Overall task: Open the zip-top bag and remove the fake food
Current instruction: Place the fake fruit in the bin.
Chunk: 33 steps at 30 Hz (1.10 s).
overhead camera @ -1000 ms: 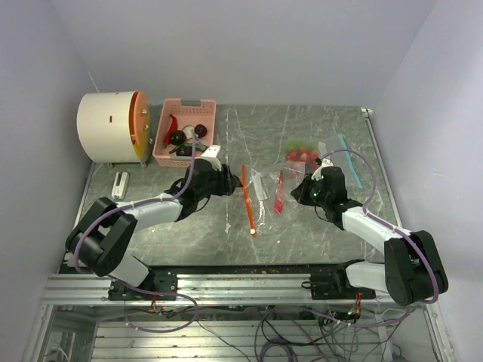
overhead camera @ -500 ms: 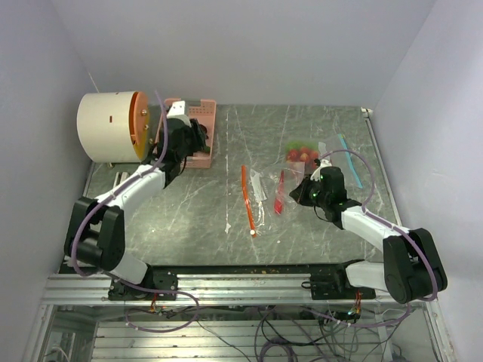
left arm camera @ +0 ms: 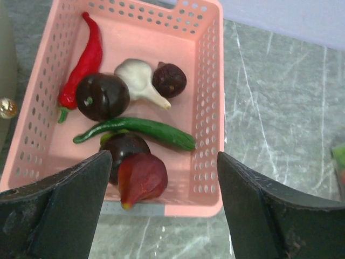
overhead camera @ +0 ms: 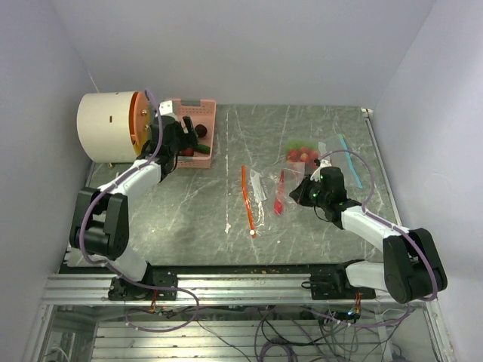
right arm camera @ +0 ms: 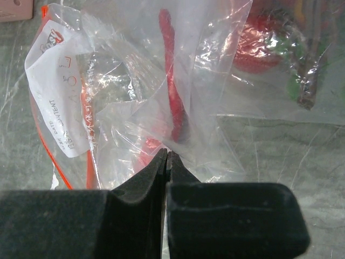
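Observation:
My left gripper [left arm camera: 163, 162] hangs open over the near end of the pink basket [left arm camera: 210, 81], at the table's back left [overhead camera: 181, 139]. Nothing is between its fingers. In the basket lie pieces of fake food: a red chili [left arm camera: 83, 59], a white garlic [left arm camera: 137, 78], dark purple balls [left arm camera: 102, 96], a green cucumber [left arm camera: 151, 130] and a dark red pointed fruit [left arm camera: 142, 178]. The clear zip-top bag [overhead camera: 266, 185] lies mid-table with its orange zip strip [overhead camera: 247, 197] towards the left. My right gripper [right arm camera: 166, 155] is shut, pinching the bag's film [right arm camera: 118, 81]. A red chili [right arm camera: 173, 91] and a red fruit [right arm camera: 259, 46] show inside.
A white drum with an orange lid [overhead camera: 109, 127] stands left of the basket. A small white object [overhead camera: 120, 184] lies near the left edge. A blue strip [overhead camera: 349, 160] lies at the right, beyond the bag. Purple walls close in on three sides.
My left arm swung from the bag at mid-table back to the basket and its jaws spread wide. The dark red fruit now lies in the basket. The right arm stayed put.

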Tool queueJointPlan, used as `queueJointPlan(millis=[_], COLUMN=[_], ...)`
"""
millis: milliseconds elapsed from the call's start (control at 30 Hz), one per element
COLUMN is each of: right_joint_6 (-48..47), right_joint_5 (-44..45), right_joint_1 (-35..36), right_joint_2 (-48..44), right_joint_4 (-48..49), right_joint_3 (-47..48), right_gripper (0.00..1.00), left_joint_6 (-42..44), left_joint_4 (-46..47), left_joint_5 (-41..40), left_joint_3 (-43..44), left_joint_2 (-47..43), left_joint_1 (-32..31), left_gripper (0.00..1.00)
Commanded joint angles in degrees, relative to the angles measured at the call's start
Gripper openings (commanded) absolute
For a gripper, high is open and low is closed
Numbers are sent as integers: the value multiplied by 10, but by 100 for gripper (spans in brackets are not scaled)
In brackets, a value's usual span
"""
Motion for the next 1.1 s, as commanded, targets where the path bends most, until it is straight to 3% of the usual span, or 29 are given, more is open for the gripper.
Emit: queueJointPlan(millis=[0, 133, 233, 433, 733, 867, 1067], right_joint_6=[4, 4, 4, 0, -19, -17, -12], right_joint_5=[-3, -6, -8, -39, -24, -29, -31], right_joint_1=[-4, -4, -4, -2, 3, 3, 3], right_joint_2=[7, 4, 3, -26, -155, -117, -83], right_joint_4=[13, 12, 12, 23, 36, 33, 40], right_joint_3=[13, 16, 19, 12, -13, -25, -36], right_gripper=[0, 0, 0, 0, 0, 0, 0], left_joint_6=[-32, -55, -92, -159, -189, -192, -184], left_joint_4=[78, 123, 179, 293, 400, 429, 417], left_joint_5=[76, 106, 107, 81, 57, 59, 50], left_joint_3=[-66, -144, -222, -329, -385, -376, -370], left_joint_2=[-54, -107, -137, -142, -32, 18, 26], left_joint_1=[-8, -50, -128, -257, -297, -306, -311], left_gripper=[84, 74, 67, 65, 63, 62, 62])
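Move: The open left hand is over the near part of the bin, whose middle lies some 6 cm ahead, 1 cm left and 13 cm below. The last red food in the zip-top bag is about 17 cm back, 31 cm right and 16 cm down from this hand; the bag's orange zip strip is 10 cm left of that food and 1 cm nearer the base. From the right hand, which holds the bag's film, the red food is about 2 cm ahead, 4 cm left, 5 cm below. Left hand sweeps some 30 cm back, right and down towards the red food; right lifts film, then dips. ##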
